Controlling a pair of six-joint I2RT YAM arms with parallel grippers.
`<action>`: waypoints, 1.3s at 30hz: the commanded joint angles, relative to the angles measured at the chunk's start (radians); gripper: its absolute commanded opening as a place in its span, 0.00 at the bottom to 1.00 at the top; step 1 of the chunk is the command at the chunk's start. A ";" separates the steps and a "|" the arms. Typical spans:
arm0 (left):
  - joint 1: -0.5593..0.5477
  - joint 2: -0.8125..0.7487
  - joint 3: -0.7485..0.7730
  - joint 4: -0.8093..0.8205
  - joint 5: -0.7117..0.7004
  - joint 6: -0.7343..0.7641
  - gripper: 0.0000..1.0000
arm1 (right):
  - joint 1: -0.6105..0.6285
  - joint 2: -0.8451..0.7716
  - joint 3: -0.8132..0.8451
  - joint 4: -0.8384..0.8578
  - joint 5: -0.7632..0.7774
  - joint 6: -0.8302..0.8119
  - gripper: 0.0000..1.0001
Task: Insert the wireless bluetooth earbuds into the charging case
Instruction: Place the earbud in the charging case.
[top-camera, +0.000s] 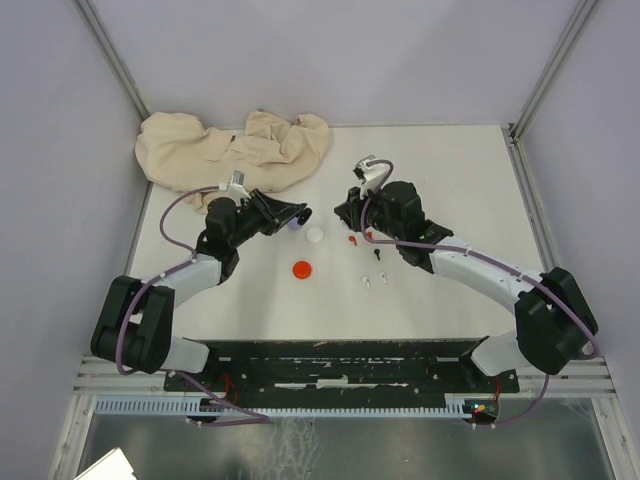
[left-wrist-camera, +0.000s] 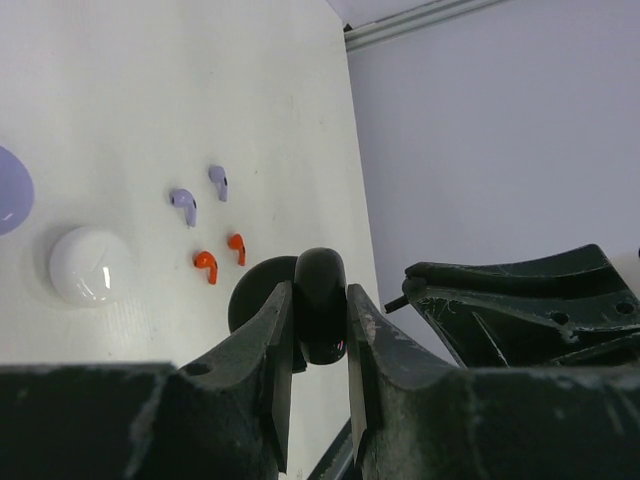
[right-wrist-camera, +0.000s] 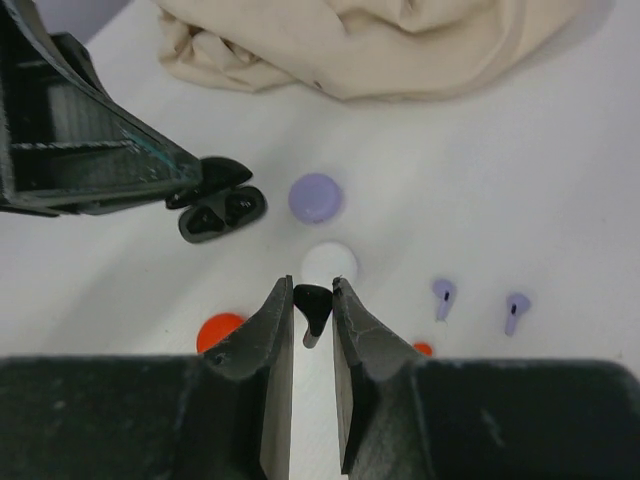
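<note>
My left gripper (left-wrist-camera: 320, 300) is shut on the black charging case (left-wrist-camera: 320, 290), which it holds above the table with its open cavities (right-wrist-camera: 222, 213) facing my right gripper. My right gripper (right-wrist-camera: 312, 290) is shut on a black earbud (right-wrist-camera: 313, 310), stem pointing down, a short way right of the case. In the top view both grippers (top-camera: 297, 215) (top-camera: 347, 212) nearly meet at mid-table. Two purple earbuds (right-wrist-camera: 443, 293) and two red earbuds (left-wrist-camera: 205, 265) lie on the table. Another black earbud (top-camera: 379, 254) and two white earbuds (top-camera: 366, 281) lie nearer the arm bases.
Round cases lie below the grippers: a purple one (right-wrist-camera: 316, 197), a white one (right-wrist-camera: 330, 264) and a red one (right-wrist-camera: 220, 330). A crumpled beige cloth (top-camera: 235, 150) fills the far left of the white table (top-camera: 450, 180). Grey walls enclose the table.
</note>
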 joint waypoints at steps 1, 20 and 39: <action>-0.012 0.026 0.046 0.109 0.058 -0.107 0.03 | -0.002 -0.004 -0.060 0.336 -0.105 -0.028 0.01; -0.035 0.068 0.033 0.236 0.096 -0.227 0.03 | 0.064 0.094 -0.211 0.827 -0.257 -0.256 0.01; -0.038 0.064 0.039 0.253 0.137 -0.250 0.03 | 0.067 0.134 -0.222 0.882 -0.250 -0.285 0.01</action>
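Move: The open black charging case, pinched by the left fingers with its bay facing right, lies about 9 cm to the left of the right hand, 1 cm back and 1 cm higher. On the table some 19 cm below the right hand, the white disc is about 4 cm ahead and 5 cm left, the purple disc 8 ahead and 10 left, the red disc 5 back and 8 left. From the left hand, the black earbud in the right fingers is about 10 cm right and 2 cm ahead, roughly level. The right hand keeps its pinch on the black earbud and carries it about 5 cm left towards the case bay, rising some 3 cm and drawing back a little, while its wrist swings the fingertips up by about 30 degrees and round counter-clockwise. The left hand, still gripping the case, comes to meet it, some 3 cm right and slightly less upward with a small roll, until the earbud is brought up to the bay and appears to touch there, neither grip opening. ##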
